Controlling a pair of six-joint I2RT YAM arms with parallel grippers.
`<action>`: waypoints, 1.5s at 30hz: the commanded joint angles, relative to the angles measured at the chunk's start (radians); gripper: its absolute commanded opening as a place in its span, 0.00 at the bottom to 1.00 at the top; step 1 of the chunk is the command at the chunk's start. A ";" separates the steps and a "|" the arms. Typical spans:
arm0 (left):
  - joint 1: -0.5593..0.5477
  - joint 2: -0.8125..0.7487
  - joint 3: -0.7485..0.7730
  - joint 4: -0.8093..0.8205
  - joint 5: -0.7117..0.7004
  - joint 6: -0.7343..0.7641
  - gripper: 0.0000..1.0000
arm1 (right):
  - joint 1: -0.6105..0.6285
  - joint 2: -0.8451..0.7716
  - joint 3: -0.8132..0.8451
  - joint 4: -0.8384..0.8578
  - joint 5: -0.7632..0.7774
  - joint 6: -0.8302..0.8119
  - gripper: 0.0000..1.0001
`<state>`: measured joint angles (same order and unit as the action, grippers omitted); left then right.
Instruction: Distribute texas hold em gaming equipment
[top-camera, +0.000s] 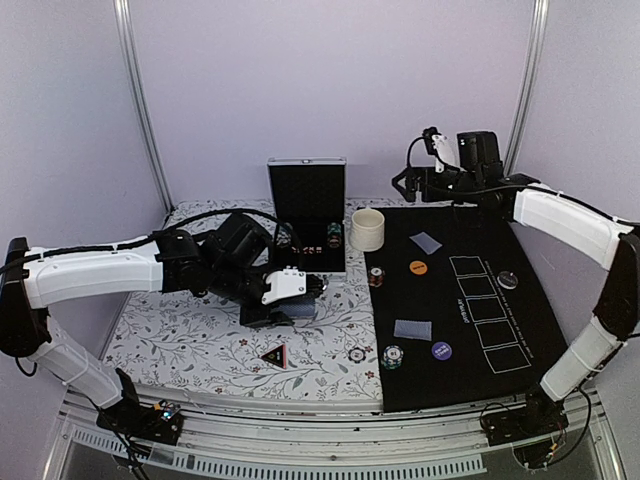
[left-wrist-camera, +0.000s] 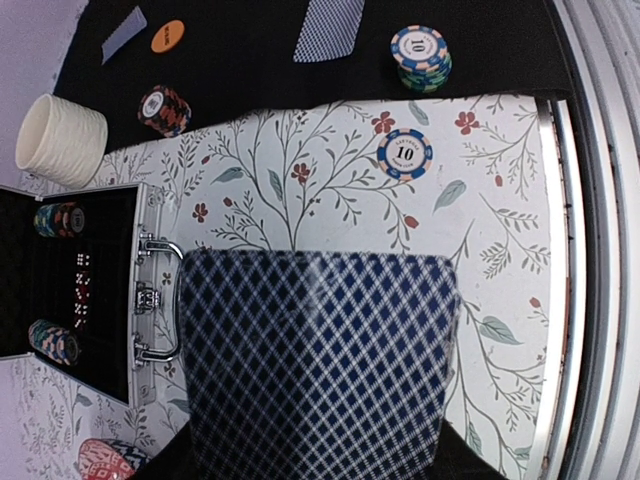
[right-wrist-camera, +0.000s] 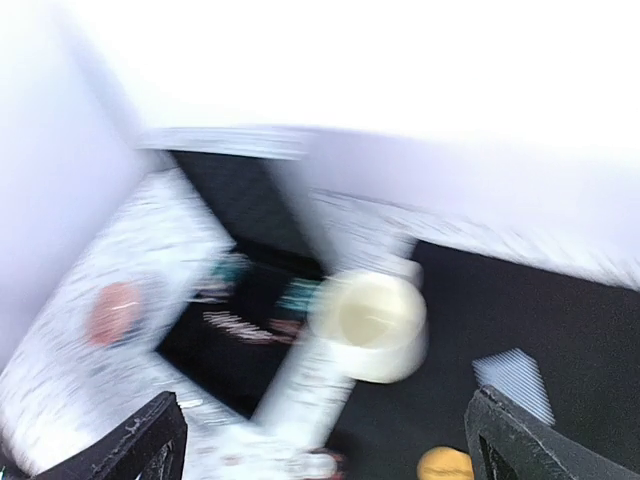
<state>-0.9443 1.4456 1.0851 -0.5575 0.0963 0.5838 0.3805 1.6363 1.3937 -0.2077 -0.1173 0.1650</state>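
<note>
My left gripper (top-camera: 288, 292) is shut on a stack of blue-checked playing cards (left-wrist-camera: 320, 360), low over the floral cloth; the cards hide its fingers. Two more cards (top-camera: 425, 241) (top-camera: 412, 329) lie on the black mat (top-camera: 540, 330), along with an orange disc (top-camera: 418, 268), a dark blue disc (top-camera: 441, 350) and chip stacks (top-camera: 376, 277) (top-camera: 392, 356). A single chip (top-camera: 357, 354) and the black red-edged triangle marker (top-camera: 273, 354) rest on the cloth. My right gripper (top-camera: 412, 180) hangs high at the back, open and empty; its wrist view is motion-blurred, with both fingers (right-wrist-camera: 150, 440) far apart.
An open black case (top-camera: 308, 215) holding chips stands at the back centre. A cream cup (top-camera: 367, 229) sits beside it at the mat's corner. A pale disc (top-camera: 508, 279) lies by the white outlined boxes on the mat. Walls close in at the back and both sides.
</note>
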 joint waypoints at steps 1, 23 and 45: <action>-0.021 -0.031 -0.004 0.032 0.005 0.008 0.53 | 0.149 -0.145 -0.183 0.142 -0.173 -0.125 0.99; -0.021 -0.039 0.004 0.047 0.016 -0.002 0.52 | 0.495 0.079 -0.467 0.765 -0.525 0.540 0.94; -0.022 -0.054 -0.007 0.054 -0.012 0.004 0.51 | 0.504 0.094 -0.409 0.543 -0.447 0.481 0.54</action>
<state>-0.9493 1.4303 1.0813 -0.5343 0.0868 0.5827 0.8837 1.7901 0.9936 0.4400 -0.6266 0.6941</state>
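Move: The left hand already holds the card deck, its middle about 3 cm to the right, 1 cm ahead and 1 cm below. From the empty, wide-open right hand the deck is roughly 24 cm back, 26 cm left and 12 cm lower. The white cup is about 7 cm ahead, 14 cm left and 20 cm below the right hand; the red chip stack is some 4 cm back, 12 cm left and 24 cm down. Right hand sweeps about 33 cm back and left, dipping 10 cm, and half closes around the left-held deck. ##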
